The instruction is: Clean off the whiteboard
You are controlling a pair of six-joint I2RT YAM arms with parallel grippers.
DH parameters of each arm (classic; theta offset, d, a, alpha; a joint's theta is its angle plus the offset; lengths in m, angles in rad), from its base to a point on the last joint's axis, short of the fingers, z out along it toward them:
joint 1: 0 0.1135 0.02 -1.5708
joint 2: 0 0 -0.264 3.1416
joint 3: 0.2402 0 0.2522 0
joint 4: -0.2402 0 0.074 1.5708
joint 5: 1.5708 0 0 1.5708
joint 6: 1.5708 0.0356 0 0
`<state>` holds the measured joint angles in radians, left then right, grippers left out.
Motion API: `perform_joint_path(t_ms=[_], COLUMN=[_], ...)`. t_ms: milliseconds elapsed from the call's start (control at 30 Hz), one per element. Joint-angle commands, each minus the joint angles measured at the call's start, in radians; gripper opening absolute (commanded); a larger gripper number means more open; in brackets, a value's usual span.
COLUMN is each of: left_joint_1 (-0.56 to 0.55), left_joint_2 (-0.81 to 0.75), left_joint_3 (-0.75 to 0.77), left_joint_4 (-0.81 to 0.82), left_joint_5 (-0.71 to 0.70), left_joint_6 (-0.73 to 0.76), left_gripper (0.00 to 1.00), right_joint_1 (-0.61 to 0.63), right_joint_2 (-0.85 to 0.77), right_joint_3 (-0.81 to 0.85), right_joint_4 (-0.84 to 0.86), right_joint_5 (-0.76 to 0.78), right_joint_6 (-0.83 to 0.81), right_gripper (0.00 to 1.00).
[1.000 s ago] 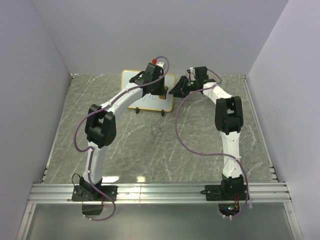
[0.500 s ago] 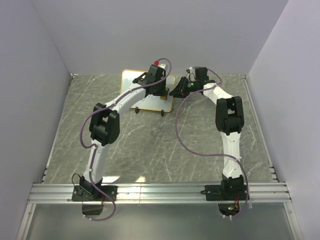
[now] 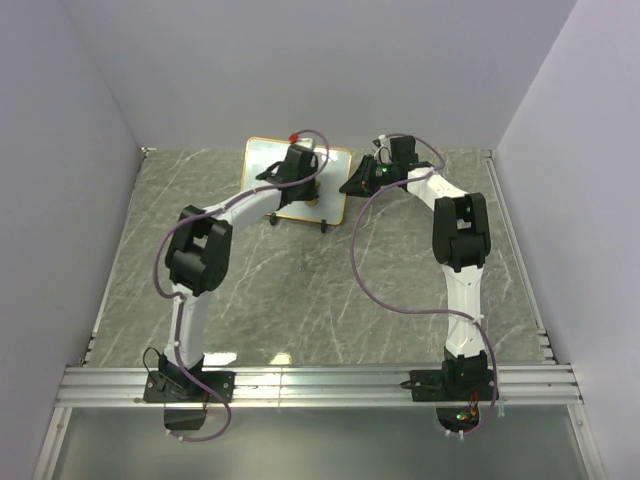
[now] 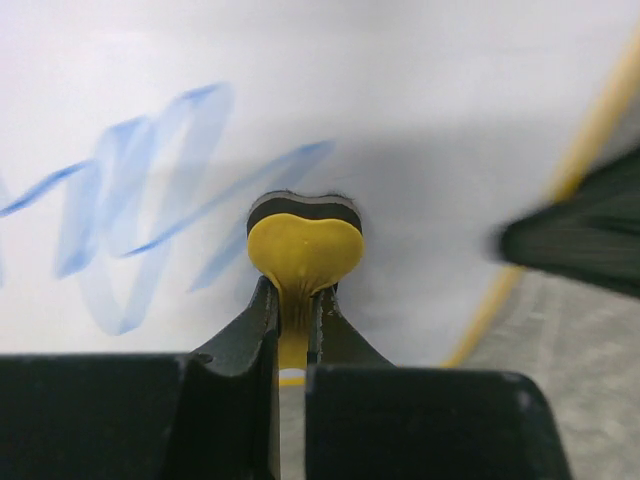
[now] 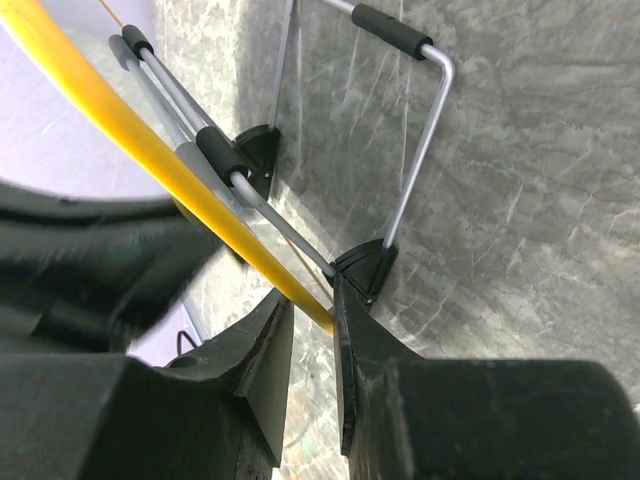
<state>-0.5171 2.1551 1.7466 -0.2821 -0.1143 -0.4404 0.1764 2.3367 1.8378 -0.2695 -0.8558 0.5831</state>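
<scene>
The whiteboard (image 3: 262, 160) stands tilted at the back of the table, white with a yellow frame. In the left wrist view, blue scribbles (image 4: 150, 230) cross its white face (image 4: 400, 100). My left gripper (image 4: 293, 290) is shut on a yellow eraser (image 4: 305, 250), whose dark felt is pressed to the board just right of the scribbles. From above, this left gripper (image 3: 292, 170) sits over the board's middle. My right gripper (image 3: 352, 182) is at the board's right edge. Its fingers are shut on the yellow frame (image 5: 130, 110), which runs down between the right gripper's (image 5: 312, 300) tips.
The board's wire stand (image 5: 420, 130) with black feet (image 5: 365, 268) rests on the grey marbled table (image 3: 300, 290). Grey walls close in the left, back and right. An aluminium rail (image 3: 320, 385) carries both arm bases at the near edge.
My left gripper has slid leftward across the board with the eraser. The right gripper's fingers have narrowed onto the board's right edge.
</scene>
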Motion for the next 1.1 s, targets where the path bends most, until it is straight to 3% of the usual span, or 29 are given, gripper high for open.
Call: perform_joint_path(t_ms=[0,167,300,567,833,1067], left_joint_1=[0.117,0.21,0.207,0.074,0.014,-0.006], left_joint_2=[-0.09,-0.172,-0.182,-0.129,-0.08,-0.092], left_joint_3=[-0.169,-0.375,-0.426,-0.296,-0.268,-0.184], left_joint_4=[0.084,0.167,0.216,0.233,0.274,0.224], left_joint_5=[-0.191,-0.203,-0.16,-0.064,0.192,0.156], left_joint_6=[-0.027,-0.079,-0.072,-0.008,-0.032,-0.017], left_gripper=[0.0,0.0,0.0,0.0,0.0,0.0], right_joint_1=[-0.021,-0.02,-0.02,-0.022,-0.02,-0.018], right_joint_2=[-0.046,-0.05,-0.05,-0.054,-0.056,-0.06], right_joint_3=[-0.032,-0.029,-0.029,-0.035,-0.043,-0.058], right_joint_4=[-0.109,-0.106,-0.103,-0.106,-0.103,-0.094], right_joint_5=[0.037,0.037,0.037,0.035,0.032,0.023], right_joint_6=[0.0,0.001,0.006,0.006,0.011,0.018], right_gripper=[0.0,0.0,0.0,0.0,0.0,0.0])
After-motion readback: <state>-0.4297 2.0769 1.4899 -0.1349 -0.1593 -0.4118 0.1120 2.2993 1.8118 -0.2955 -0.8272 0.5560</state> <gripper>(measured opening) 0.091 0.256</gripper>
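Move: The blue writing I am wiping is centred about 5 cm to the left of my left hand and 3 cm ahead, at about its height. The whiteboard's left edge is some 15 cm left and 2 cm ahead of that hand, its right edge 7 cm right and 2 cm ahead. That right edge is already between my right fingers, with the writing's middle about 12 cm left of my right hand and 1 cm ahead. Keeping the yellow eraser pinched and on the board, I sweep my left hand about 17 cm left across the lower writing towards the left edge, sinking some 4 cm and turning about 20 degrees counter-clockwise. Then I stroke back right about 10 cm, undoing most of that turn and slowing. My right hand keeps hold of the right edge and during the return goes about 3.5 cm right and slightly forward with it. ##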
